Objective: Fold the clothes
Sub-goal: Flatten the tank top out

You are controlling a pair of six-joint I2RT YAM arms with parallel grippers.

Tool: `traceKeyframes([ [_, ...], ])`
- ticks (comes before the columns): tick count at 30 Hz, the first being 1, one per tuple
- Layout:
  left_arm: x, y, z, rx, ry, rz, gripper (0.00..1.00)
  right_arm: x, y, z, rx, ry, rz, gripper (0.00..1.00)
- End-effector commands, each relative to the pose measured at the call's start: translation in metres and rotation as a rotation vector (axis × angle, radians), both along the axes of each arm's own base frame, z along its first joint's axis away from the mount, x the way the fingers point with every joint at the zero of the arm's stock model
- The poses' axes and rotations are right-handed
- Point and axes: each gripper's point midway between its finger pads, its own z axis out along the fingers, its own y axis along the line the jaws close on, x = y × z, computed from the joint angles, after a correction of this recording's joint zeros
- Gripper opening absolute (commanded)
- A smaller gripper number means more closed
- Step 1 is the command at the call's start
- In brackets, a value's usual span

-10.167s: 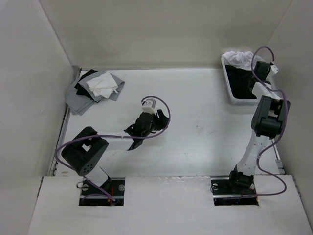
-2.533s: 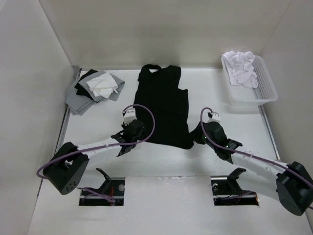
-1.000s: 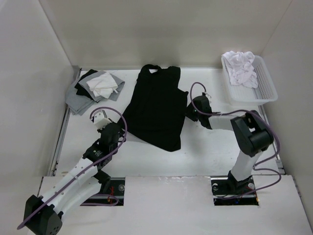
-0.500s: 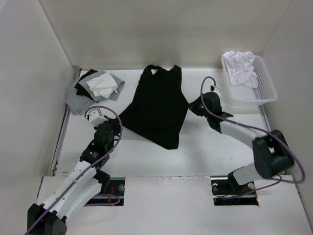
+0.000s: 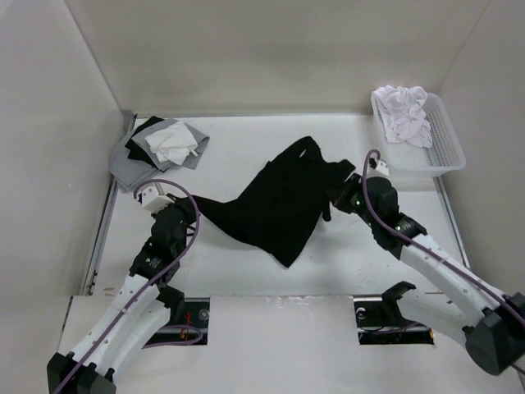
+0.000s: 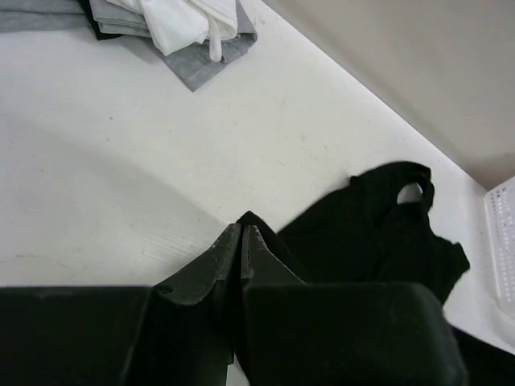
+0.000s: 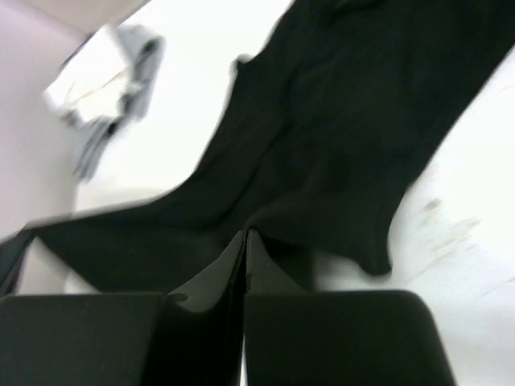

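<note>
The clothes (image 5: 283, 201), a black tank top, lie rumpled and slanted across the middle of the table, stretched between both grippers. My left gripper (image 5: 195, 207) is shut on the garment's left corner. In the left wrist view that corner (image 6: 256, 220) pokes out at the shut gripper (image 6: 241, 229), and the rest of the top (image 6: 370, 241) spreads to the right. My right gripper (image 5: 343, 194) is shut on the right edge. In the right wrist view its gripper (image 7: 245, 235) pinches a fold of the black fabric (image 7: 322, 129), which fans out ahead.
A white basket (image 5: 449, 158) holding white garments (image 5: 404, 113) stands at the far right. A pile of grey, black and white cloths (image 5: 160, 148) lies at the far left, also seen as the pile (image 6: 173, 24) in the left wrist view. Walls enclose the table.
My right gripper has shut on the top's right edge and pulled back toward the near right. The garment slid away from the far edge and bunched diagonally. My left gripper shifted slightly left.
</note>
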Motion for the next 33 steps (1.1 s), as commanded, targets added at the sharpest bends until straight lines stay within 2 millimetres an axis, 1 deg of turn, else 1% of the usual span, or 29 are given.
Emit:
traceKeyframes([
  [1,0.011,-0.002,0.023,-0.024,-0.052,0.001,0.01,0.042,-0.016,-0.034,-0.032,0.061,-0.053,0.00],
  [3,0.017,-0.009,0.025,-0.037,-0.059,-0.016,0.01,0.076,-0.013,-0.030,-0.008,0.051,-0.063,0.00],
  [5,0.020,-0.015,0.032,-0.047,-0.076,-0.026,0.01,0.106,-0.007,-0.013,-0.011,0.012,-0.068,0.00],
  [6,0.020,-0.017,0.038,-0.056,-0.090,-0.030,0.01,0.117,-0.003,0.001,-0.010,-0.012,-0.062,0.00],
  [7,0.021,-0.019,0.043,-0.061,-0.101,-0.035,0.01,0.121,0.000,0.011,-0.004,-0.028,-0.054,0.00],
  [8,0.021,-0.021,0.050,-0.067,-0.117,-0.041,0.01,0.123,0.000,0.028,-0.001,-0.056,-0.058,0.00],
  [9,0.020,-0.022,0.057,-0.072,-0.131,-0.043,0.01,0.120,0.001,0.045,-0.006,-0.091,-0.051,0.00],
  [11,0.017,-0.023,0.072,-0.085,-0.169,-0.047,0.01,0.104,0.006,0.070,-0.021,-0.139,-0.026,0.00],
  [13,0.012,-0.023,0.080,-0.094,-0.191,-0.050,0.01,0.077,0.007,0.082,-0.044,-0.159,-0.002,0.00],
  [18,-0.002,-0.019,0.099,-0.110,-0.242,-0.048,0.01,-0.014,0.008,0.101,-0.020,-0.196,0.075,0.00],
  [20,-0.006,-0.015,0.105,-0.106,-0.258,-0.040,0.01,-0.046,0.008,0.109,0.020,-0.203,0.116,0.00],
  [21,-0.007,-0.013,0.107,-0.100,-0.263,-0.035,0.01,-0.059,0.007,0.110,0.037,-0.202,0.131,0.00],
  [23,-0.008,-0.011,0.107,-0.092,-0.268,-0.028,0.01,-0.071,0.003,0.105,0.052,-0.195,0.137,0.00],
  [24,-0.008,-0.010,0.106,-0.085,-0.265,-0.022,0.01,-0.071,0.000,0.100,0.051,-0.187,0.130,0.00],
  [25,-0.007,-0.009,0.104,-0.081,-0.259,-0.021,0.01,-0.066,-0.003,0.091,0.041,-0.176,0.109,0.00],
  [27,-0.006,-0.010,0.099,-0.076,-0.250,-0.020,0.01,-0.046,-0.009,0.066,0.007,-0.124,0.062,0.00],
  [29,-0.006,-0.010,0.092,-0.066,-0.235,-0.020,0.01,-0.024,-0.008,0.035,-0.016,-0.065,0.036,0.00],
  [30,-0.005,-0.008,0.088,-0.060,-0.227,-0.013,0.01,-0.011,-0.009,0.019,-0.021,-0.037,0.019,0.00],
  [33,-0.002,-0.005,0.072,-0.039,-0.190,-0.001,0.01,0.034,-0.022,-0.029,-0.031,0.055,-0.060,0.00],
])
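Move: The tank top is already pinched in both my hands. Its middle lies roughly 23 cm to the right of my left hand and about 14 cm to the left of my right hand, level with both fore and aft and some 16 cm lower. The pile of folded clothes is about 13 cm ahead and 12 cm left of my left hand. The laundry basket stands around 17 cm ahead and 25 cm right of my right hand. I flap the tank top with my right hand: quickly forward and down about 10 cm out, then up and back some 20 cm towards me, then forward and down again almost to where it began. My left hand dips slightly, then rises to about 8 cm higher, its fingers tipping up some 10 degrees. Both grippers stay shut on the cloth. ##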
